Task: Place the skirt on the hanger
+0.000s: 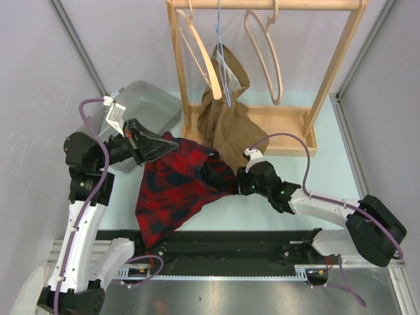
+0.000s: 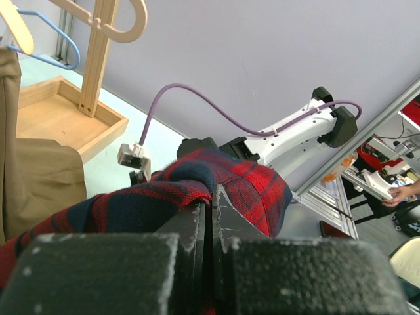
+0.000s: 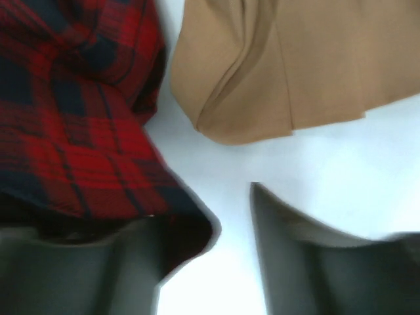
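Observation:
The red and navy plaid skirt [image 1: 172, 190] hangs from my left gripper [image 1: 156, 146], which is shut on its upper edge, and it drapes down to the table. In the left wrist view the jaws [image 2: 211, 200] pinch a fold of the skirt [image 2: 151, 197]. My right gripper [image 1: 224, 178] is open at the skirt's right edge. In the right wrist view the skirt [image 3: 72, 125] lies over the left finger and the right finger [image 3: 308, 262] is bare. Empty wooden hangers [image 1: 197, 49] hang on the rack's rail.
A wooden rack [image 1: 308, 131] stands at the back. A tan garment [image 1: 226, 128] hangs on its blue wire hanger [image 1: 223, 65] and shows in the right wrist view [image 3: 289, 72]. A second wooden hanger [image 1: 266, 49] hangs to the right. A grey bin [image 1: 141, 105] sits back left.

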### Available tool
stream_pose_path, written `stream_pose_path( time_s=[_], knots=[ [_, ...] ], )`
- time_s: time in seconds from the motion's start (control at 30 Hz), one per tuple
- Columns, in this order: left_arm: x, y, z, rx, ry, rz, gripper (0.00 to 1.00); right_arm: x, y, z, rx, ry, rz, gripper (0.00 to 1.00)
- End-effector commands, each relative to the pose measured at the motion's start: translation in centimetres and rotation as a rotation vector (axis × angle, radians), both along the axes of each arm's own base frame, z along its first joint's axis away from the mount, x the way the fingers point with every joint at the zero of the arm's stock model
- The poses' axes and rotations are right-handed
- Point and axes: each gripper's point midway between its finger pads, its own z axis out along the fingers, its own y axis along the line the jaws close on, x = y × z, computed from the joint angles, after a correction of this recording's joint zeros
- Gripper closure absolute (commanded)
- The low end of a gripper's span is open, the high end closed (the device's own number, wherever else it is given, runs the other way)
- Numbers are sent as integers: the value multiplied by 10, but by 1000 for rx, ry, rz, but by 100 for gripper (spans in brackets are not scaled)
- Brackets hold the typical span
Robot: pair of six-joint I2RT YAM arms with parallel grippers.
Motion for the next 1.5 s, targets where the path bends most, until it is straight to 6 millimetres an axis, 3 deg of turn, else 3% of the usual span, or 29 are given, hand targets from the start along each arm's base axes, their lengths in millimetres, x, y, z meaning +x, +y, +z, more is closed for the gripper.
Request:
stream_pose_path(
  time_s=[0.0,0.03,0.1,0.3,0.37,0.4,0.43,0.5,0.53,0.73,0.77,0.83,0.87,0.93,1.03,1.17,1.27,1.3,1.37,1.47],
  knots=[
    [-4,-1,25,-27,-92,3,100,16,17,40,150,-39,-32,88],
    [0,-1,24,-29,-89,14,100,20,10,43,142,-55,-76,97],
    [6,-1,19,-24,-80,26,100,23,-4,50,112,-79,-128,100],
    [22,-1,8,-26,-41,49,100,42,-74,142,61,-241,-336,100],
    [31,-1,1,-27,-6,74,100,42,-88,170,66,-266,-363,100],
    [35,0,-2,-31,12,88,100,41,-101,170,21,-246,-379,100],
    [39,1,-5,-36,29,109,100,41,-103,196,45,-269,-378,100],
    [43,2,-12,-44,45,131,100,36,-112,199,-4,-226,-381,100],
    [45,3,-16,-49,57,149,100,35,-113,213,3,-230,-369,100],
    [54,16,-60,-40,143,291,100,16,-125,192,-95,-79,-372,100],
    [56,18,-83,-30,197,318,100,12,-130,178,-125,-42,-384,100],
    [62,31,-99,-49,220,427,100,10,-143,161,-161,-5,-440,100],
    [67,36,-126,-42,289,474,100,10,-151,151,-167,25,-475,100],
    [68,47,-154,-64,347,559,100,5,-160,125,-187,101,-507,100],
    [70,56,-175,-91,394,630,100,2,-169,98,-194,188,-529,100],
    [65,57,-207,-23,473,635,98,3,-163,85,-195,241,-497,100],
    [64,63,-217,67,484,666,61,5,-158,82,-197,263,-475,100],
    [64,66,-218,100,463,678,40,5,-156,81,-194,273,-463,100],
    [63,75,-218,148,474,725,18,5,-153,78,-196,284,-451,100],
    [66,88,-211,210,442,792,4,4,-146,70,-202,324,-419,100]
  ],
)
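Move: The right hand, low over the table with its fingers half shut, has the plaid skirt's hanging lower corner between its pads, within about 1 cm. The brown skirt's hem is roughly 11 cm ahead of it, 1 cm right and 5 cm lower; the stand's base is some 20 cm ahead and 3 cm right. The left hand holds the skirt's upper end high up; the bare table where it goes is about 8 cm ahead, 11 cm right and 42 cm below, the hanging corner some 7 cm ahead, 17 cm right and 34 cm below. The right fingers finish closing and pinch the plaid skirt's hanging corner, then lift it some 22 cm while drawing it rightward, and bring it most of the way down again, ending about 16 cm to the right with the hand turned clockwise and tipped down, still gripping. The left hand eases forward, then sinks some 23 cm with its end of the skirt towards the table in front of the stand, drifting left and swinging about 40 degrees counter-clockwise while tipping down, and opens its fingers near the end to let go. ##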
